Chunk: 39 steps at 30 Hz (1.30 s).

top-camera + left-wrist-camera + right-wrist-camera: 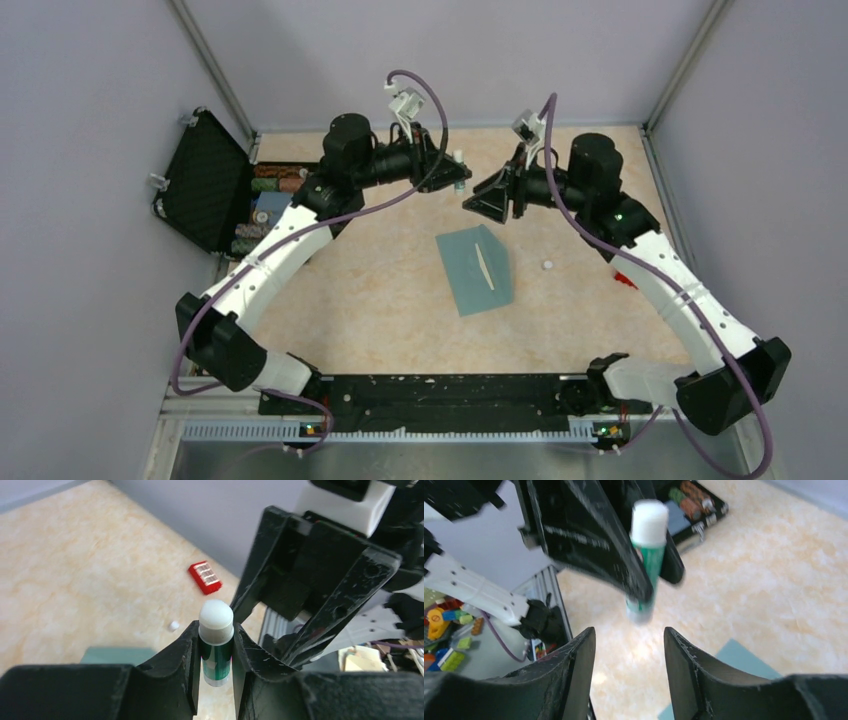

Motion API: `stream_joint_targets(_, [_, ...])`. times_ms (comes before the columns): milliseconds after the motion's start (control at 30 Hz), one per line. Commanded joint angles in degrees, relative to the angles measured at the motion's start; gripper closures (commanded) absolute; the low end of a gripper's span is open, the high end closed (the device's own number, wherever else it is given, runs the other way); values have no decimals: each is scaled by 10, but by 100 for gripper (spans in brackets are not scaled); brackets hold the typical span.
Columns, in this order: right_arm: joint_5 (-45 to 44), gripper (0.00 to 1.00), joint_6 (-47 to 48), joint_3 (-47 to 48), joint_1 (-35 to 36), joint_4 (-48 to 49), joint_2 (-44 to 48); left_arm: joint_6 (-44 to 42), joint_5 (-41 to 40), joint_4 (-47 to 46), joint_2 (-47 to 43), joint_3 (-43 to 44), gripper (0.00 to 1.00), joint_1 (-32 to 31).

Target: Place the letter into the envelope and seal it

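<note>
The teal envelope (475,268) lies flat on the beige table, a thin pale strip running across its face. Its corner also shows in the wrist views (117,655) (744,660). The letter does not show as a separate sheet. Above the table's far middle, my left gripper (452,172) (216,630) is shut on a green glue stick (216,652) with a white top, held upright. My right gripper (487,202) (629,635) faces it a short way off, open, with nothing between its fingers. The glue stick (646,555) hangs just beyond its fingertips.
An open black case (215,185) with coloured rolls stands at the table's left edge. A small red block (622,280) (205,577) and a tiny white bit (546,266) (173,626) lie right of the envelope. Grey walls close in the table.
</note>
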<state>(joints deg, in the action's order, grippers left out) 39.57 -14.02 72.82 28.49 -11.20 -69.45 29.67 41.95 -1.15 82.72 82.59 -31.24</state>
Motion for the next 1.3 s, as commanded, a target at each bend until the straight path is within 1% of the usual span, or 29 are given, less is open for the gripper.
stream_joint_targets(0, [41, 48, 25, -78, -66, -63, 38, -90, -95, 120, -35, -66, 100, 22])
stream_joint_targets(33, [40, 48, 17, -94, -84, -74, 37, -95, -105, 131, -43, -98, 100, 30])
stream_joint_targets(100, [7, 49, -6, -114, -115, -115, 21, -87, -102, 133, -52, -163, 100, 49])
stream_joint_targets(167, [-26, 51, 0, -106, -124, -167, -12, -75, -63, 127, -50, -213, 100, 63])
stream_joint_targets(200, [-50, 55, 5, -101, -125, -190, -29, -74, -39, 125, -45, -231, 100, 65])
stream_joint_targets(233, [-78, 62, 6, -106, -127, -197, -39, -72, -9, 121, -37, -245, 100, 69])
stream_joint_targets(267, [-101, 73, 5, -114, -129, -193, -43, -67, 23, 112, -26, -258, 100, 72])
stream_joint_targets(300, [-122, 89, 6, -126, -132, -182, -45, -61, 52, 102, -12, -270, 100, 74])
stream_joint_targets(333, [-144, 100, 7, -135, -132, -174, -47, -54, 72, 89, 4, -279, 100, 76])
stream_joint_targets(400, [-173, 100, 8, -143, -133, -166, -64, -27, 70, 50, 29, -297, 100, 79])
stream_joint_targets(467, [-196, 100, 3, -145, -135, -166, -90, -11, 43, 18, 47, -310, 100, 85])
stream_joint_targets(600, [-217, 100, -24, -158, -158, -145, -128, -24, -8, 25, 108, -280, 100, 96])
stream_joint_targets(700, [-238, 100, -4, -158, -160, -129, -153, -15, -28, 17, 154, -257, 100, 97])
stream_joint_targets(767, [-255, 100, 5, -157, -162, -124, -177, 3, -28, -26, 180, -247, 100, 97])
stream_joint_targets(933, [-218, 100, 17, -160, -167, -112, -219, 43, 1, -51, 239, -202, 100, 97])
stream_joint_targets(1100, [-175, 100, 3, -157, -167, -93, -239, 92, 11, -99, 281, -184, 100, 93])
stream_joint_targets(1267, [-154, 100, -1, -151, -166, -80, -261, 131, 49, -131, 323, -160, 100, 74])
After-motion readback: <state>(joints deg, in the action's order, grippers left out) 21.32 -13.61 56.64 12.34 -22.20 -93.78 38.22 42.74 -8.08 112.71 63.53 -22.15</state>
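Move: The left gripper already holds the glue stick. The envelope's middle lies about 39 cm below it, 1 cm ahead and 6 cm to its right, with the letter's visible strip 2 cm farther right. The small white cap is some 25 cm right and 3 cm ahead, on the table. From the open, empty right gripper the envelope is about 36 cm down, 4 cm ahead and 2 cm right; the white cap is 6 cm ahead, 21 cm right. Drop both grippers from above the envelope to either side of it. Keep the glue stick gripped and lower the left hand about 34 cm, bowing out left, then reaching forward and slightly right to the envelope's far left corner, rolling some 45 degrees. Take the right hand down about 31 cm and off to the right, shutting its empty fingers on the way, to beside the flap. ##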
